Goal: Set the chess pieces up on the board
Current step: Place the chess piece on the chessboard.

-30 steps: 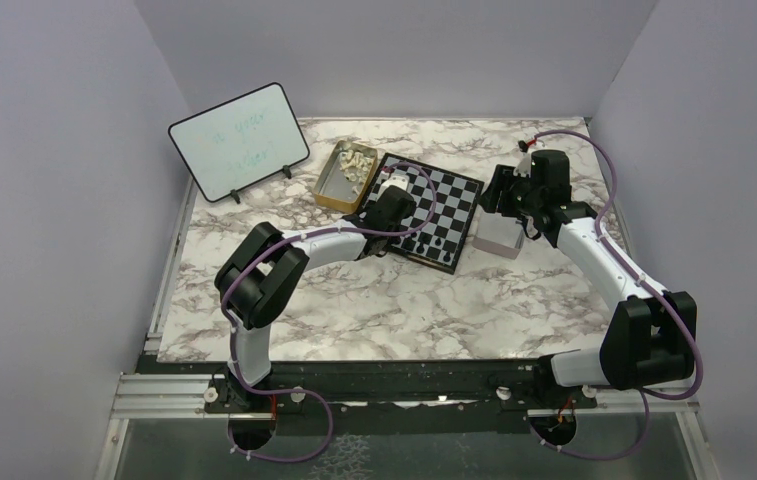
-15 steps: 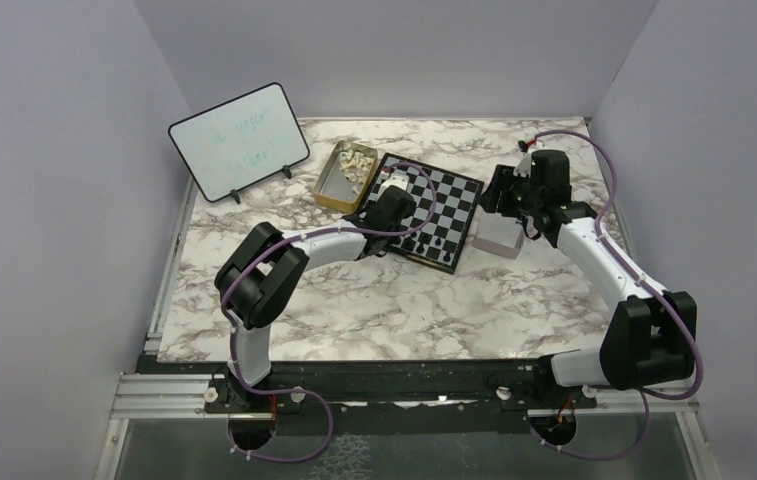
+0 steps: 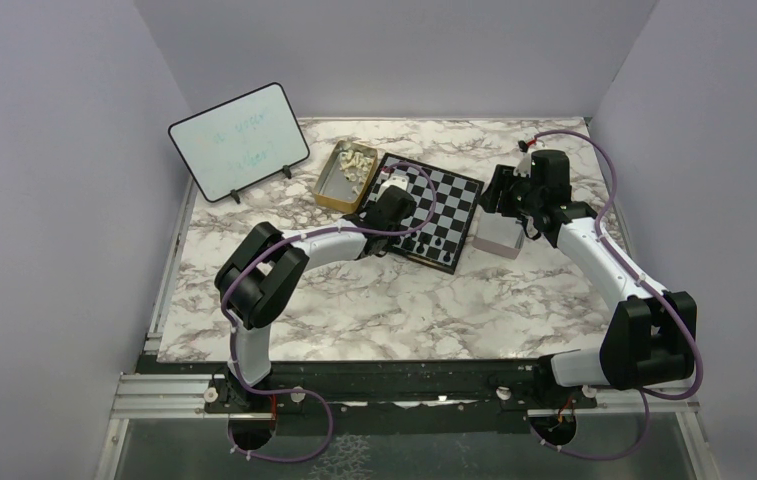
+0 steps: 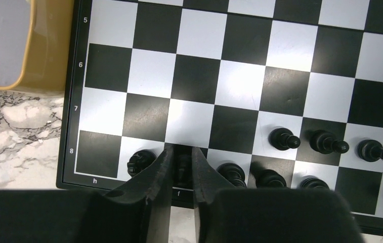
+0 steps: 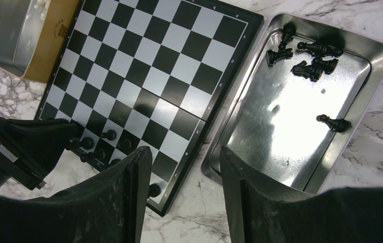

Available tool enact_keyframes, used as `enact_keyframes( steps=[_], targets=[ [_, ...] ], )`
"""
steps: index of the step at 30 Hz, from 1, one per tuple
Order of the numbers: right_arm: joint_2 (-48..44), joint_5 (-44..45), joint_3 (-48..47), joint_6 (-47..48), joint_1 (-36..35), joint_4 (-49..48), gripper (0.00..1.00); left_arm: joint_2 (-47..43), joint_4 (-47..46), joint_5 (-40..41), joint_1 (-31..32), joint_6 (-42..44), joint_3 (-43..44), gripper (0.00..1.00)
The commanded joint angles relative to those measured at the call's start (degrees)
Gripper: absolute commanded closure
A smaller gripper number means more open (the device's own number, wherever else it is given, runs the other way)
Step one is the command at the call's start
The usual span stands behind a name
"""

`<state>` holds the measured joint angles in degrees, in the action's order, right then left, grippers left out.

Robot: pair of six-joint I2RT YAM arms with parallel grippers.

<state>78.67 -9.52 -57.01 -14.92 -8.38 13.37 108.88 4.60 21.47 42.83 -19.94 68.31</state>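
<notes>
The board (image 3: pixel 441 200) lies at the back middle of the table. Several black chess pieces (image 4: pixel 284 138) stand in its two near rows. My left gripper (image 4: pixel 181 154) is low over the board's near edge, shut on a black chess piece (image 4: pixel 182 164) that stands on the f-file square of the last row. Another black piece (image 4: pixel 141 161) stands just left of the fingers. My right gripper (image 5: pixel 184 154) hangs open and empty above the gap between the board (image 5: pixel 149 66) and a silver tray (image 5: pixel 290 152). Loose black pieces (image 5: pixel 310 68) lie in that tray.
A gold tin (image 3: pixel 339 180) with cream-white pieces (image 3: pixel 357 160) touches the board's left side. A white dry-erase board (image 3: pixel 239 140) stands propped at the back left. The silver tray (image 3: pixel 499 238) sits right of the board. Purple walls close in three sides.
</notes>
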Motion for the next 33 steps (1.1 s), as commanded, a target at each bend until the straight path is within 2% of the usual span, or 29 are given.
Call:
enact_keyframes(
  steps=[1, 27, 30, 33],
  targets=[
    [-0.62, -0.80, -0.03, 0.77, 0.29, 0.14, 0.43, 0.10, 3.48, -0.98, -0.02, -0.36, 1.37, 0.77],
    [0.02, -1.58, -0.19, -0.93, 0.29, 1.47, 0.43, -1.48, 7.51, 0.02, -0.11, -0.06, 10.73, 0.67],
    [0.12, -0.82, -0.10, -2.17, 0.29, 1.98, 0.44, -2.79, 9.12, -0.42, -0.34, -0.22, 12.88, 0.63],
    [-0.13, 2.20, -0.12, -1.95, 0.25, 2.72, 0.44, -4.68, 11.11, -2.53, -0.89, -0.10, 15.35, 0.52]
  ],
)
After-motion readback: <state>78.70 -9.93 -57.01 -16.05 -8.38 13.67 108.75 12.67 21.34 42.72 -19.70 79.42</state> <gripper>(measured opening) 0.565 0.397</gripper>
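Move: Standing on f8 between the left fingertips, the black chess piece has its middle about 1 cm below the hand point. From the left hand, the g8 piece stands about 3 cm left and 1 cm ahead, the e8 piece about 3 cm right and 1 cm back, and the nearest pawn some 6 cm right and level. From the right hand the f8 piece lies roughly 20 cm left, level fore-and-aft, 13 cm below. Opening its fingers, the left hand lets go of the piece on f8, easing barely back and left at first. Then it climbs away about 5 cm, drifting some 2 cm forward and 2 cm right over the board, while the fingers keep widening and the wrist hardly turns. ##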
